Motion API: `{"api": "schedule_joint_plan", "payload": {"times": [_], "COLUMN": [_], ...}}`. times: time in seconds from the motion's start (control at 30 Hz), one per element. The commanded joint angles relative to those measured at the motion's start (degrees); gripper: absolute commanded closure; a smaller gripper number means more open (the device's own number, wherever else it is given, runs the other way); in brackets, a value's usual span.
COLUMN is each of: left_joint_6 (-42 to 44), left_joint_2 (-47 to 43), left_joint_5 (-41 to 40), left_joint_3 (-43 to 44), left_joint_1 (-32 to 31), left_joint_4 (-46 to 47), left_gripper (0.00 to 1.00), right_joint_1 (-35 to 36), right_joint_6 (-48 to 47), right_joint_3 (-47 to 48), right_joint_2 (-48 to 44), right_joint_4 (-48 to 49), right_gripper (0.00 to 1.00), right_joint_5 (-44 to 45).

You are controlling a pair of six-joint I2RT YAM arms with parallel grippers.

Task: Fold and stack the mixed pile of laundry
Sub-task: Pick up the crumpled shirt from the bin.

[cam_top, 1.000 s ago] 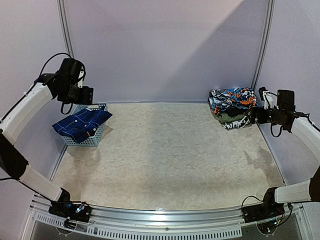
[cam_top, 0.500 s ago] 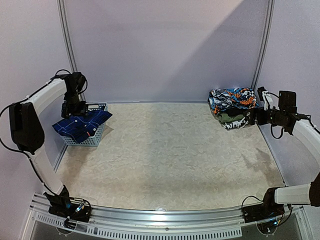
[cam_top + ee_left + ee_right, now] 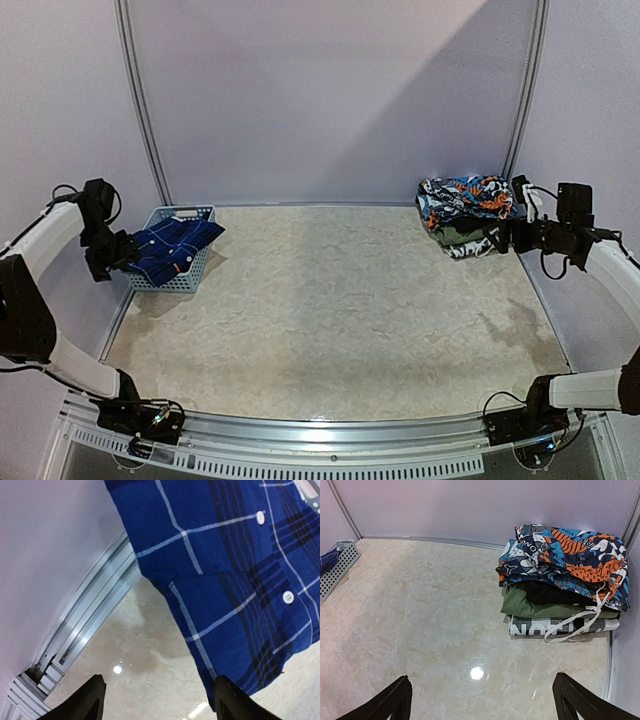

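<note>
A blue-and-black plaid shirt (image 3: 170, 245) lies in a light-blue slotted basket (image 3: 192, 276) at the far left and drapes over its rim. My left gripper (image 3: 122, 256) sits low at the basket's left side, open. In the left wrist view the shirt (image 3: 235, 580) hangs just ahead, its lower edge beside the right finger of the left gripper (image 3: 160, 700), nothing between the fingers. At the far right stands a stack of folded garments (image 3: 465, 215), patterned orange-and-blue shorts on top. My right gripper (image 3: 510, 232) is open beside it, the stack (image 3: 565, 575) ahead of the right gripper (image 3: 482, 695).
The marbled table top (image 3: 330, 310) spreads between basket and stack. Walls close the back and both sides. A metal frame rail (image 3: 90, 615) runs along the left edge beside the basket. The basket's corner (image 3: 337, 562) shows far left in the right wrist view.
My left arm has swung down and leftward, from above the basket to low beside its left side, facing the shirt. The right arm has barely moved.
</note>
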Motion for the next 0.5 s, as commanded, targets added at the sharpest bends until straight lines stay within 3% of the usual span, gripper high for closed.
{"api": "schedule_joint_plan", "payload": {"times": [0.0, 0.33, 0.47], "left_joint_6": [-2.0, -2.1, -2.3], "left_joint_2": [2.8, 4.7, 6.1], "left_joint_5": [10.0, 10.2, 10.8], "left_joint_3": [-2.8, -1.2, 0.3], "left_joint_1": [3.1, 3.6, 3.6], "left_joint_4": [6.1, 8.6, 8.3], "left_gripper": [0.26, 0.55, 0.58], "right_joint_1": [0.0, -0.1, -0.1], "right_joint_6": [-0.5, -0.7, -0.7], "right_joint_3": [-0.3, -0.2, 0.0], "right_joint_2": [-0.3, 0.5, 1.0], "right_joint_4": [-1.0, -1.5, -1.9], "right_gripper": [0.01, 0.01, 0.01], "right_joint_5": [-1.7, -3.0, -3.4]}}
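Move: Just beside the left hand is the crumpled shirt: its middle about 13 cm to the hand's right, some 5 cm ahead and 4 cm below, with its near left edge only about 4 cm to the right. The laundry basket under it has its middle about 12 cm right, 5 cm ahead and 9 cm below. From the idle right hand, the shirt lies roughly 68 cm left, level fore and aft and some 12 cm lower. Dipping about 3 cm beside the basket, then easing some 2.5 cm forward at that height, the left hand brings its half-closing fingers to the shirt's overhanging near left edge. Meanwhile the wrist rolls roughly 10 degrees so the fingertips swing right and point more nearly straight down; the edge comes between the fingers, but no firm pinch can be seen yet. ##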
